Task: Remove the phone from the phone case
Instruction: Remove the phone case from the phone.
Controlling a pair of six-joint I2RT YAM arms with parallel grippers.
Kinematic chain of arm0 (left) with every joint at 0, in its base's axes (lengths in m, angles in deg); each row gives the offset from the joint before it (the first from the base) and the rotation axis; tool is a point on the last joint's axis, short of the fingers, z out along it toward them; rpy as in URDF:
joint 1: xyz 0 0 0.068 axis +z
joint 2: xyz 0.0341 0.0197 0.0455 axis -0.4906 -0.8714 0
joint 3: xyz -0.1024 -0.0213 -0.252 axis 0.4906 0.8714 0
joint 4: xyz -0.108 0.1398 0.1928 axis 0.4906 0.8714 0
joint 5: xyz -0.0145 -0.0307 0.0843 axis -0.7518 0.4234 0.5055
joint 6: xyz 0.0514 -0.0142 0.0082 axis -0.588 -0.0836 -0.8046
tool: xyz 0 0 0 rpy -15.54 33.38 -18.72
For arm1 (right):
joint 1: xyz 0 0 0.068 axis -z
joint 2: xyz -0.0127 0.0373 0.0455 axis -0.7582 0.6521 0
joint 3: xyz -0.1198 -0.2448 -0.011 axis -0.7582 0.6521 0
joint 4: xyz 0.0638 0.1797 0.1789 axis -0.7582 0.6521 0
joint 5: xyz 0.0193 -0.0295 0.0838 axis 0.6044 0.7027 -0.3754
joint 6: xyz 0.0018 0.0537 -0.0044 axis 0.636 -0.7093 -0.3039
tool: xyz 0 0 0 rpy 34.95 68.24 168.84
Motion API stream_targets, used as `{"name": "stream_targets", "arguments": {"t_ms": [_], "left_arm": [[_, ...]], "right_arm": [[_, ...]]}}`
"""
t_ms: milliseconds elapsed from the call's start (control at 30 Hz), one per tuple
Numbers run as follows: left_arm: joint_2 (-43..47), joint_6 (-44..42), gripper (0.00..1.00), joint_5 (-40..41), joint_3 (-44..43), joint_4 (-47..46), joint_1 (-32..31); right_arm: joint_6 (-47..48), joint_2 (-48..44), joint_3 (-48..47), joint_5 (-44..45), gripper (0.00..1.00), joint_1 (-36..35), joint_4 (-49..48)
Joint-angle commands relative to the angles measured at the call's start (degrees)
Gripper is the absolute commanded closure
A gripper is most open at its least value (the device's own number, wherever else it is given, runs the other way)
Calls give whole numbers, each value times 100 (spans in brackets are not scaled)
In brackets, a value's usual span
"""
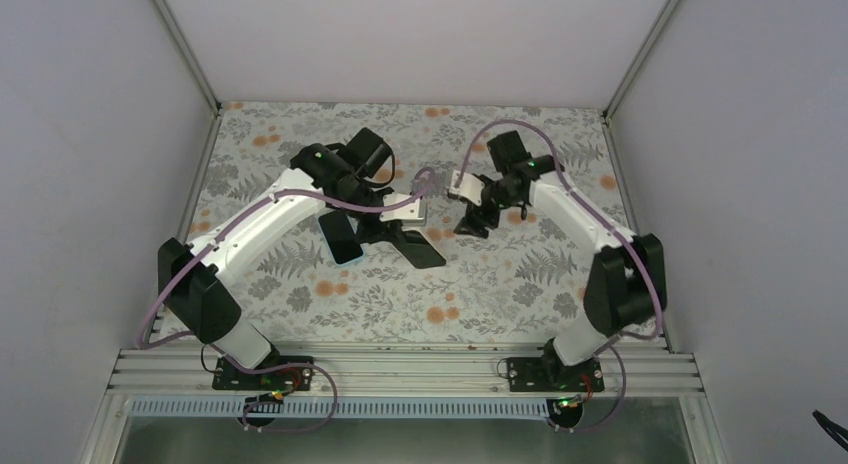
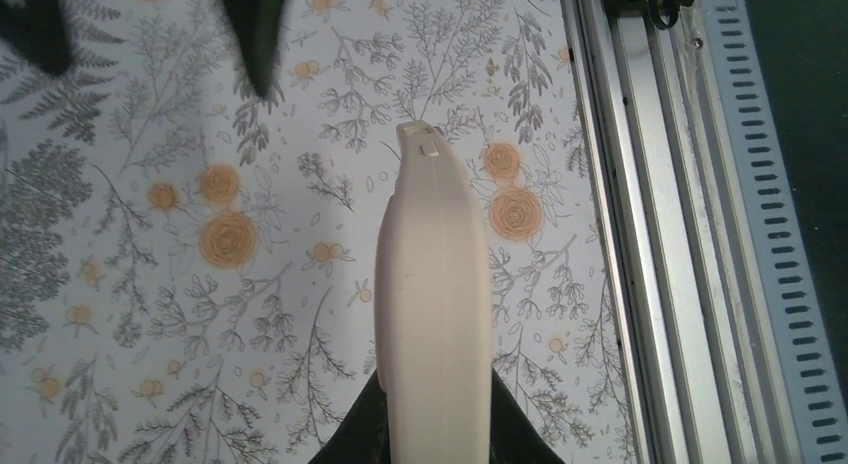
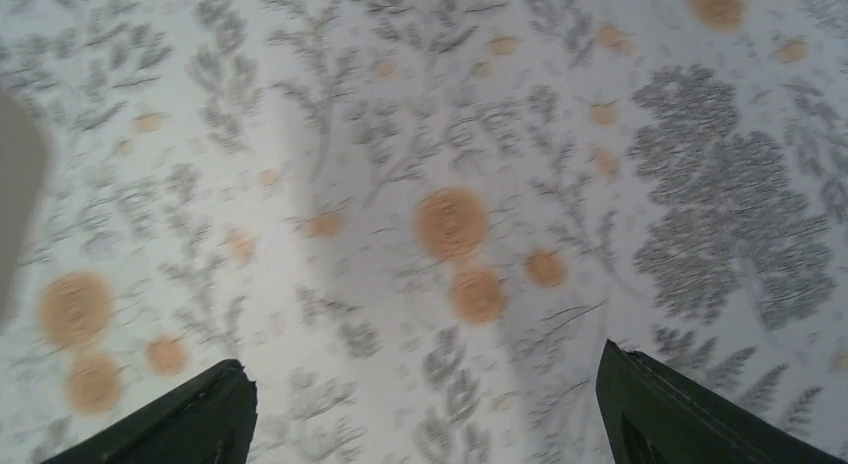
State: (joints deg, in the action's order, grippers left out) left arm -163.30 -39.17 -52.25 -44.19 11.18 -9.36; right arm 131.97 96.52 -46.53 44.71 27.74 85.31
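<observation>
A cream phone case (image 2: pixel 435 284) stands lengthwise out of my left gripper (image 2: pixel 435 429), which is shut on its lower end. The case is held off the floral table with its notched end (image 2: pixel 420 144) pointing away from the wrist. Only the case's cream outer side shows in the left wrist view, and whether the phone sits in it is hidden. In the top view my left gripper (image 1: pixel 400 222) hangs over mid-table. My right gripper (image 3: pixel 422 359) is open with only the tablecloth between its fingers. It stands a little to the right of the left one (image 1: pixel 475 222).
One flat black phone lies under the left wrist in the top view; the other black shape is the held case's far side. Two dark tapered tips (image 2: pixel 255 34) show at the left wrist view's upper left. The metal rail (image 2: pixel 650 234) runs along the near table edge.
</observation>
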Motion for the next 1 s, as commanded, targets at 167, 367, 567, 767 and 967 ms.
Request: {"name": "stream_targets", "arguments": {"t_ms": [167, 367, 567, 767, 967], "left_arm": [[136, 30, 98, -335, -491, -285, 38], [21, 32, 98, -459, -704, -185, 42], [35, 28, 98, -479, -669, -175, 42], [101, 20, 98, -468, -598, -196, 75], [110, 19, 98, -493, -575, -187, 95]], "right_arm": [[0, -1670, 1354, -830, 13, -233, 11], [-88, -1718, 1551, -991, 15, -243, -223], [-141, -1740, 1546, -913, 16, -243, -433], [-90, -1801, 1530, -909, 16, -97, -451], [-48, -1880, 1508, -1009, 17, 31, -430]]}}
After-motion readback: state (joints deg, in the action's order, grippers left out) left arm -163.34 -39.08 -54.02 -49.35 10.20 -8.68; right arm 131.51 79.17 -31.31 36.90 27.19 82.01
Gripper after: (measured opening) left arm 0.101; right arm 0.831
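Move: The left hand still pinches the phone in its white case high over the table; the case's free end sticks out about 10 cm to that hand's right, roughly 2 cm back and 6 cm lower. From the open right hand that free end is some 12 cm back and 9 cm to the left, at about its own height. The blue-edged phone lies on the table some 33 cm left of the right hand, 3 cm farther out and 14 cm down. The right hand draws quickly back about 8 cm, rising some 2 cm, to bring its open fingers to the free end of the white case, then creeps about 1 cm forward again while tilting just under 10 degrees so that the fingers point a little more to the left; they stay wide open and do not grip. Meanwhile the left hand keeps its pinch on the cased phone and raises it roughly 3 cm with a slight tilt, then holds it there for the right hand. ##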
